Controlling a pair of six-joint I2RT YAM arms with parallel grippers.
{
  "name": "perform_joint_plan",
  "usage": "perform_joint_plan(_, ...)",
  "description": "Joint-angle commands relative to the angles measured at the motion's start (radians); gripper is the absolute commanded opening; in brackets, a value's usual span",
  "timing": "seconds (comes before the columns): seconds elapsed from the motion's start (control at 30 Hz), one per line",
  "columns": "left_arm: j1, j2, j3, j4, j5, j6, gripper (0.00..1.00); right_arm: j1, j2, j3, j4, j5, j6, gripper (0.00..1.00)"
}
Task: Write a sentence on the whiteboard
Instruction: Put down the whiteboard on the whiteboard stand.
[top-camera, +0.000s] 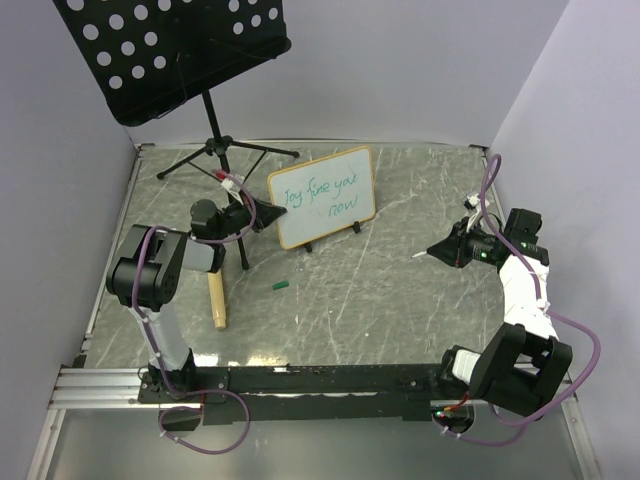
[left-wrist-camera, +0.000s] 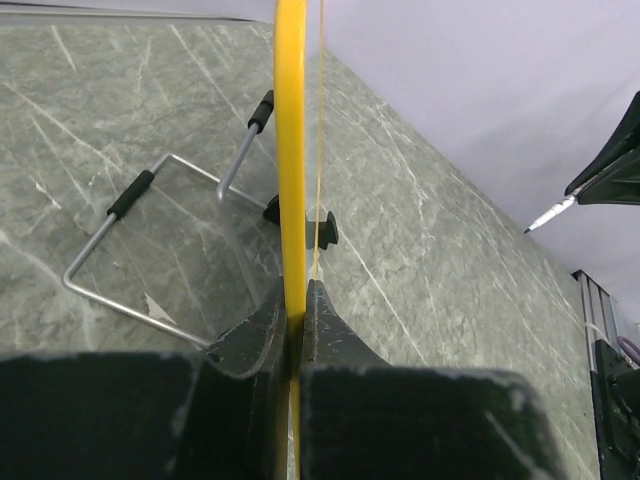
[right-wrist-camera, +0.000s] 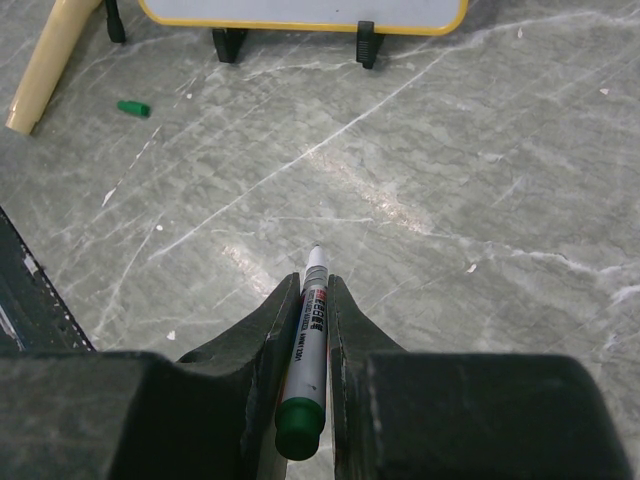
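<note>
The whiteboard (top-camera: 322, 197) stands tilted on its wire easel (left-wrist-camera: 150, 250) at the back middle of the table, with green handwriting on it. My left gripper (top-camera: 262, 212) is shut on the board's left frame edge, which shows as a yellow strip (left-wrist-camera: 290, 150) between the jaws of the left gripper (left-wrist-camera: 297, 300). My right gripper (top-camera: 440, 250) hovers to the board's right, apart from it, shut on a green-ended marker (right-wrist-camera: 312, 330) with its tip uncapped and pointing toward the board. The board's lower edge (right-wrist-camera: 300, 18) shows in the right wrist view.
A black perforated music stand (top-camera: 175, 50) rises at the back left on a tripod (top-camera: 215, 150). A tan wooden cylinder (top-camera: 216, 300) lies by the left arm. A small green cap (top-camera: 281, 286) lies in front of the board. Walls close the left, back and right.
</note>
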Motion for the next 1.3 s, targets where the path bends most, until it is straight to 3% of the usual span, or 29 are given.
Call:
perform_joint_plan(0.0, 0.001, 0.004, -0.029, 0.088, -0.007, 0.021, 0.03, -0.006, 0.000, 0.046, 0.004, -0.045, -0.027, 0.00)
perform_joint_plan(0.53, 0.001, 0.027, -0.118, 0.136, -0.076, 0.058, 0.14, -0.006, -0.005, 0.047, 0.001, -0.049, -0.025, 0.00)
perform_joint_plan(0.77, 0.001, 0.007, -0.137, 0.136, -0.111, 0.056, 0.36, -0.005, -0.005, 0.047, 0.000, -0.052, -0.028, 0.00)
perform_joint_plan(0.93, 0.001, -0.004, -0.137, 0.128, -0.124, 0.063, 0.38, -0.006, -0.006, 0.047, -0.002, -0.052, -0.028, 0.00)
perform_joint_plan(1.1, 0.001, -0.043, -0.150, 0.107, -0.150, 0.075, 0.47, -0.006, -0.009, 0.046, -0.002, -0.052, -0.027, 0.00)
perform_joint_plan(1.27, 0.001, -0.119, -0.189, 0.093, -0.226, 0.075, 0.69, -0.006, -0.008, 0.047, -0.002, -0.055, -0.027, 0.00)
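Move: The left hand still holds the whiteboard upright by the middle of its left edge; the middle of the whiteboard stand lies about 11 cm to its right, 3 cm back and some 7 cm lower, and the board's middle about 10 cm right and 3 cm ahead at hand height. The green cap lies about 17 cm back and 1 cm right, 10 cm below. From the waiting right hand, the stand is some 26 cm left and 5 cm ahead, 10 cm below. Still pinching the whiteboard's left edge, the left hand eases it down and slightly back and left, so that its lower edge settles at the stand's hooks, and the fingers begin to part partway down the roughly 3.5 cm of sinking. They then open past half way and let go of the edge while the hand stops sinking and edges left, away from the board's middle, about 2 cm in all, with the wrist turning some 10 degrees counter-clockwise. ##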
